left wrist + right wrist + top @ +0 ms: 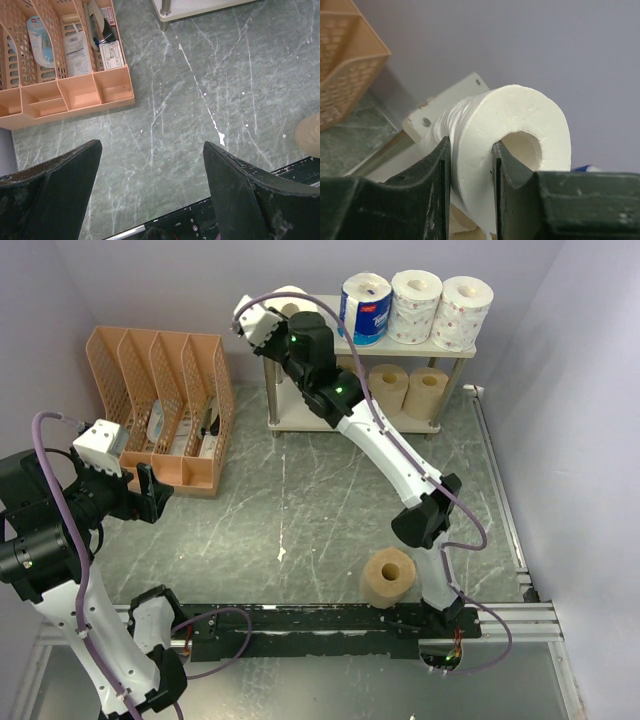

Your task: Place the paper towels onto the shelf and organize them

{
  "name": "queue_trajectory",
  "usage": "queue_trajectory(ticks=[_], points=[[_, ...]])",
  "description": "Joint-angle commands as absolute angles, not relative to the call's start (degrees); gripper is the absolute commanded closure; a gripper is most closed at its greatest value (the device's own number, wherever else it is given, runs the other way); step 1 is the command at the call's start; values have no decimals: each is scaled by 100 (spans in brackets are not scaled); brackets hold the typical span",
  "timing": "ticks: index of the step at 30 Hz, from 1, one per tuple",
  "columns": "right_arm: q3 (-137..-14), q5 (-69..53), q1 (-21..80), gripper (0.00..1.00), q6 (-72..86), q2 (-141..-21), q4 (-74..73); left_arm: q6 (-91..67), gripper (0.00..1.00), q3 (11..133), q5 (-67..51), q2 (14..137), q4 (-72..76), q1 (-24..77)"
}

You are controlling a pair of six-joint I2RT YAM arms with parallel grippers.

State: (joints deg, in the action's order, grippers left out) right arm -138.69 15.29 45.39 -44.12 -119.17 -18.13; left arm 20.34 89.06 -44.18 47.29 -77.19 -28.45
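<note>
My right gripper [472, 165] is shut on a plain white paper towel roll [530, 107], one finger inside its core and the other outside the wall. It holds the roll [291, 300] at the left end of the shelf's [470, 348] top board. A blue-wrapped roll [365, 308] and two pink-printed white rolls [416, 305] [462, 310] stand on that board. Three tan rolls [388, 388] [427, 392] sit on the lower tier. Another tan roll [388, 577] lies on the table by the right arm's base. My left gripper [150, 150] hangs open over bare table at the left.
An orange mesh file organizer [160, 405] with papers stands at the back left, just beyond my left gripper [150, 495]. A black rail [300, 625] runs along the near edge. Purple walls close in behind and beside the shelf.
</note>
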Motion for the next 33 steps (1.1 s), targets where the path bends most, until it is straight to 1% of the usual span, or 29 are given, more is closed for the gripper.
queue_trajectory(ticks=[1,3,9,14,15,16,20,22,23,25,26,30,31,33], points=[[-13947,1590,4163,100,-3924,-12037,-1291,2033,5,8878,-4529,4649,-7608,-2848],[-13987,1716,4093,100,-4018,-12158,-1186,2030,5,8881,-4518,4615,-7603,-2849],[-13896,1510,3796,100,-3816,-12281,-964,2021,5,8877,-4492,4636,-7603,-2848],[-13775,1719,3759,100,-3927,-12348,-576,1983,5,8868,-4429,4665,-7578,-2850],[-13758,1749,3747,95,-3939,-12356,-491,1974,5,8864,-4409,4660,-7572,-2849],[-13728,1779,3732,88,-3964,-12357,-400,1962,5,8860,-4400,4666,-7568,-2853],[-13667,1688,3708,48,-4044,-12354,-167,1943,5,8851,-4367,4674,-7551,-2849],[-13666,1616,3701,33,-4069,-12353,-71,1936,5,8851,-4355,4689,-7550,-2848],[-13660,1542,3702,24,-4042,-12345,-18,1934,5,8851,-4347,4700,-7550,-2852],[-13662,1362,3700,2,-3912,-12312,122,1924,5,8846,-4342,4723,-7542,-2852],[-13696,1290,3708,0,-3842,-12299,206,1925,5,8842,-4341,4737,-7537,-2848],[-13813,1099,3904,0,-3695,-12109,397,1939,5,8863,-4323,4814,-7571,-2853],[-13646,1111,4033,0,-3772,-11868,530,2003,5,8897,-4310,4873,-7625,-2854],[-12848,1193,4378,0,-4071,-11266,978,2233,5,9059,-4282,5093,-7813,-2850]])
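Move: My right hand still pinches the white roll by its rim. The free spot for it on the top shelf lies about 9 cm ahead, 8 cm to my right and some 6 cm below that hand. The blue roll stands roughly 12 cm right of that spot and 4 cm nearer me, with the first floral roll about 12 cm beyond it to the right. From my idle left hand, the spot is some 42 cm ahead, 40 cm to the right, and about 4 cm higher. I carry the white roll about 7 cm forward and 5 cm right with my right hand, hardly sinking, towards the free spot beside the blue roll, rolling the hand's left side up and turning it clockwise, each by just under 10 degrees. There I open my fingers wide, let go of its rim and lift away some 3 cm, easing left and slightly back. ##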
